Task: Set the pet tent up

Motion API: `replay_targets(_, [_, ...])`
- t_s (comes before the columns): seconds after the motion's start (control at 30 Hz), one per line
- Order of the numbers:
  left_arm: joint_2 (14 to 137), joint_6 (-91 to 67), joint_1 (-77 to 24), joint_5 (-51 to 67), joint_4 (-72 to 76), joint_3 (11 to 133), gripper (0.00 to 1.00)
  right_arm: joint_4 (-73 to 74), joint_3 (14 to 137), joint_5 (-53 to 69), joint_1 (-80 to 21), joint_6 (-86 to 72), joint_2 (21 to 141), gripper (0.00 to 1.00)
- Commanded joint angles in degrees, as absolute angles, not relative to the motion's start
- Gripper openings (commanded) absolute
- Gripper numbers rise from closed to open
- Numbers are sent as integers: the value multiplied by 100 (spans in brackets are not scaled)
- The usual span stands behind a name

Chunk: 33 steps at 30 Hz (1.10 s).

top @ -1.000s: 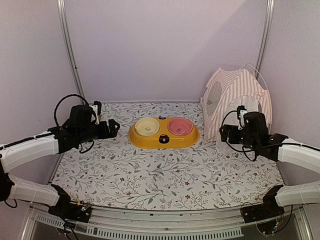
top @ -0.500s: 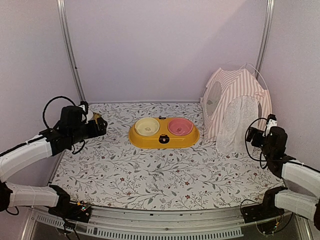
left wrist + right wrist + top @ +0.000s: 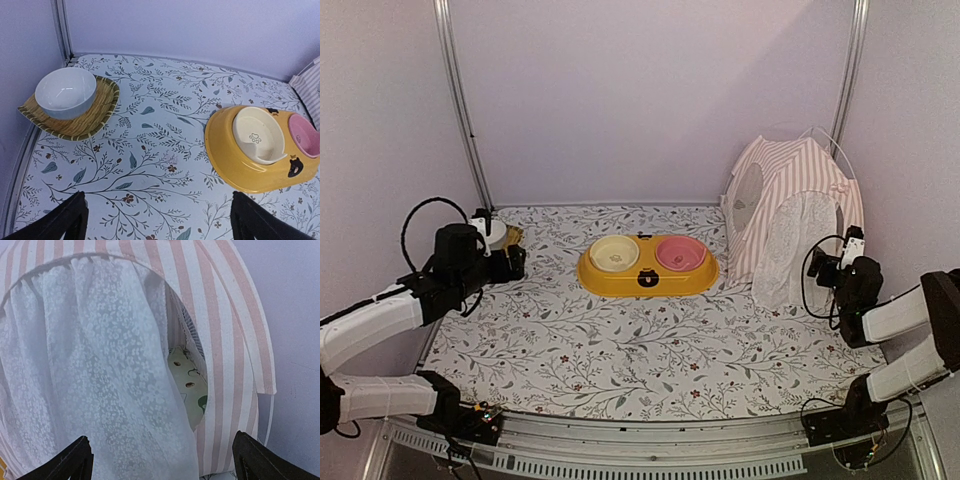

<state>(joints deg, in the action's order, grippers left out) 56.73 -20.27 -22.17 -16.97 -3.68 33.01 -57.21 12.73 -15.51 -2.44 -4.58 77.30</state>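
The pet tent (image 3: 788,215), pink-and-white striped with a sheer lace door curtain (image 3: 100,380), stands upright at the back right of the floral mat. A thin white pole (image 3: 835,145) arcs over its top. Through the door gap a pale green patterned cushion (image 3: 187,382) shows inside. My right gripper (image 3: 828,270) hovers open just right of the tent's front, aimed at the curtain without touching it. My left gripper (image 3: 512,262) is open at the far left, with nothing between its fingers (image 3: 65,220).
A yellow double pet bowl (image 3: 648,264) with a cream and a pink dish sits mid-table. A white bowl (image 3: 65,92) rests on a woven straw mat (image 3: 95,112) at the back left. Walls and metal uprights close in both sides.
Both arms have drawn back outward: the left toward the left wall, the right away from the tent's front to the right edge. Both stay open.
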Motion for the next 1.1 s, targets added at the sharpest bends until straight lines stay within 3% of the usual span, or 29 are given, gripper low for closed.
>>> replay_targets(0.0, [5542, -1619, -2016, -1680, 196, 3068, 99, -7779, 1055, -1263, -209, -105, 8460, 99])
replay_targets(0.27, [5940, -1426, -1565, -2493, 992, 2586, 99, -7533, 1306, -1093, -195, 75, 8787, 99])
replay_targets(0.67, [7513, -393, -1153, -3447, 5236, 1611, 99, -7564, 1292, -1091, -198, 87, 8789, 99])
replay_targets(1.0, [8700, 465, -887, -3084, 8892, 773, 99, -7563, 1290, -1092, -199, 88, 8789, 99])
replay_targets(1.07, [8483, 330, -893, -2841, 8363, 820, 99, -7566, 1293, -1095, -196, 88, 8789, 99])
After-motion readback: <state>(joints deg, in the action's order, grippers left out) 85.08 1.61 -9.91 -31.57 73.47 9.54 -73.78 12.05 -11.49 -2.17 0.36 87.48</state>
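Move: Behind the far left corner, the left hand is empty, with the white bowl on its woven mat about 23 cm ahead, 15 cm left and 14 cm below. The yellow feeder's middle lies some 28 cm right and 12 cm ahead of that hand, also 14 cm below. The pet tent stands roughly 65 cm to its right and 18 cm farther out. From the right hand the tent's middle is about 16 cm ahead and 6 cm left, near hand height. Drawing aside to rest at its own side of the table, the empty left hand swings about 11 cm left, away from the feeder and towards the side of the white bowl, sinking some 5 cm and then rising a little. On the way it turns about 20 degrees counter-clockwise, its fingers tip up from their downward slant, and they stay wide open, touching nothing. ##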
